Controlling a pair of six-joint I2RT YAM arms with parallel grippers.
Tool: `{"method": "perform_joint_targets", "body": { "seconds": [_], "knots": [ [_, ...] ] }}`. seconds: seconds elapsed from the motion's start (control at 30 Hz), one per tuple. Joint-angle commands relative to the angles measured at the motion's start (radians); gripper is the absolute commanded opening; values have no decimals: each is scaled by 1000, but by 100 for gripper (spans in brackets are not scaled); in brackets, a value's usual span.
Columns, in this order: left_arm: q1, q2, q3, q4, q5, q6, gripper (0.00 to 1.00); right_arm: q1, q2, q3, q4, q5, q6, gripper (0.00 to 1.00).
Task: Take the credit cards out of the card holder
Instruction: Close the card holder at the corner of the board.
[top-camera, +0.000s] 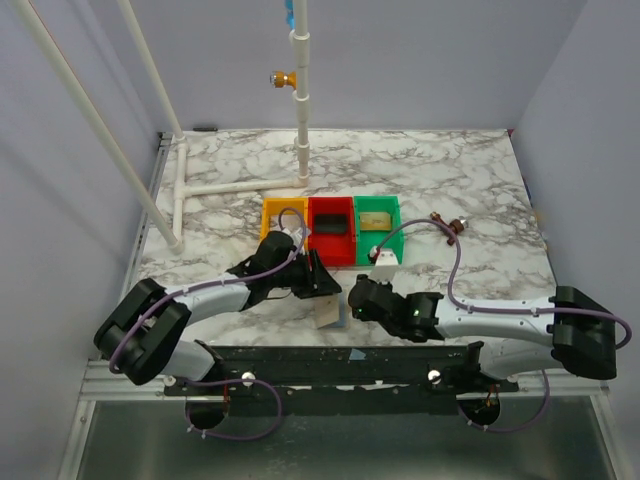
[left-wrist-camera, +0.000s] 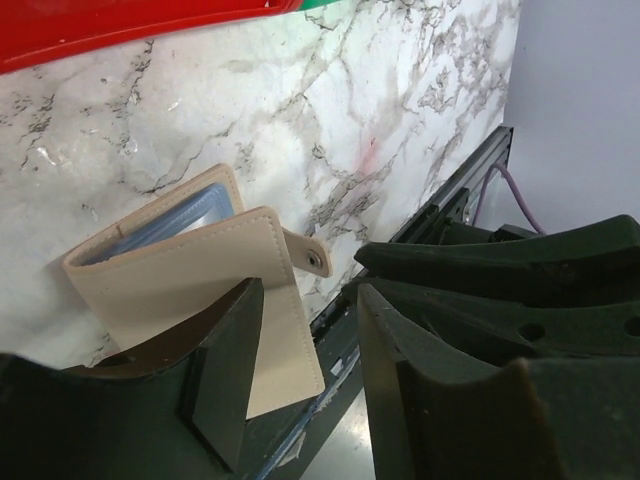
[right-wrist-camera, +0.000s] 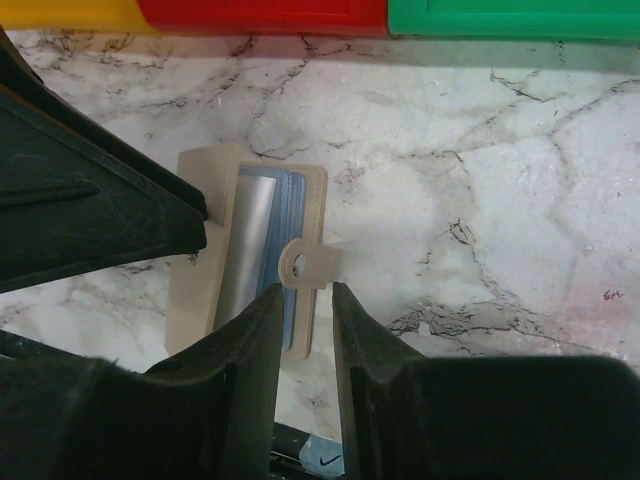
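Note:
The tan card holder (right-wrist-camera: 195, 250) lies on the marble near the front edge, partly open, showing its blue lining and a grey card (right-wrist-camera: 245, 250) inside. Its snap tab (right-wrist-camera: 305, 265) sits just past the tips of my right gripper (right-wrist-camera: 306, 292), whose jaws stand slightly apart with nothing pinched. My left gripper (left-wrist-camera: 312, 290) is open, and the card holder's outer flap (left-wrist-camera: 170, 290) lies beside its left finger (left-wrist-camera: 225, 370). From above, both grippers (top-camera: 318, 280) (top-camera: 352, 293) meet over the card holder (top-camera: 328, 314). A black card (top-camera: 332, 227) lies in the red tray (top-camera: 331, 252), and a tan one (top-camera: 372, 221) in the green tray (top-camera: 391, 240).
Yellow (top-camera: 270, 212), red and green trays stand in a row just beyond the grippers. The small white block (top-camera: 386, 258) in front of the green tray is part of my right gripper. A white pipe frame (top-camera: 240, 187) lies at the back left. The table's dark front rail (top-camera: 340, 362) runs just in front of the card holder.

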Motion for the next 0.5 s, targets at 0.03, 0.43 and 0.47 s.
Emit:
{"method": "perform_joint_targets", "body": {
  "seconds": [0.03,0.43,0.47],
  "knots": [
    [-14,49,39,42,19,26,43,-3,-39,-14,-49,70,32,30],
    [-35,94,84,-35,-59,136,7,-6,-28,-26,-57,59,54,26],
    [-39,88,88,-42,-65,145,4,-6,-30,-27,-57,59,54,26]
  ]
}}
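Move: The half-open card holder lies under my left hand: its middle is about 3 cm back of my fingers, level sideways and some 4 cm below. Its snap tab sticks out about 3 cm to the right of my fingers and 4 cm back. The red tray's middle is roughly 15 cm straight ahead, with the green one 12 cm to the right of it. From my right hand the holder is about 5 cm left, 2 cm back and 5 cm below. I bring my left hand down nearly 2 cm onto the free edge of the raised cover, easing about 1 cm to the right, and shut its part-open fingers almost fully at that edge as they sink. My right hand, fingers still partly open, only drifts about 1 cm to the right above the snap tab. ##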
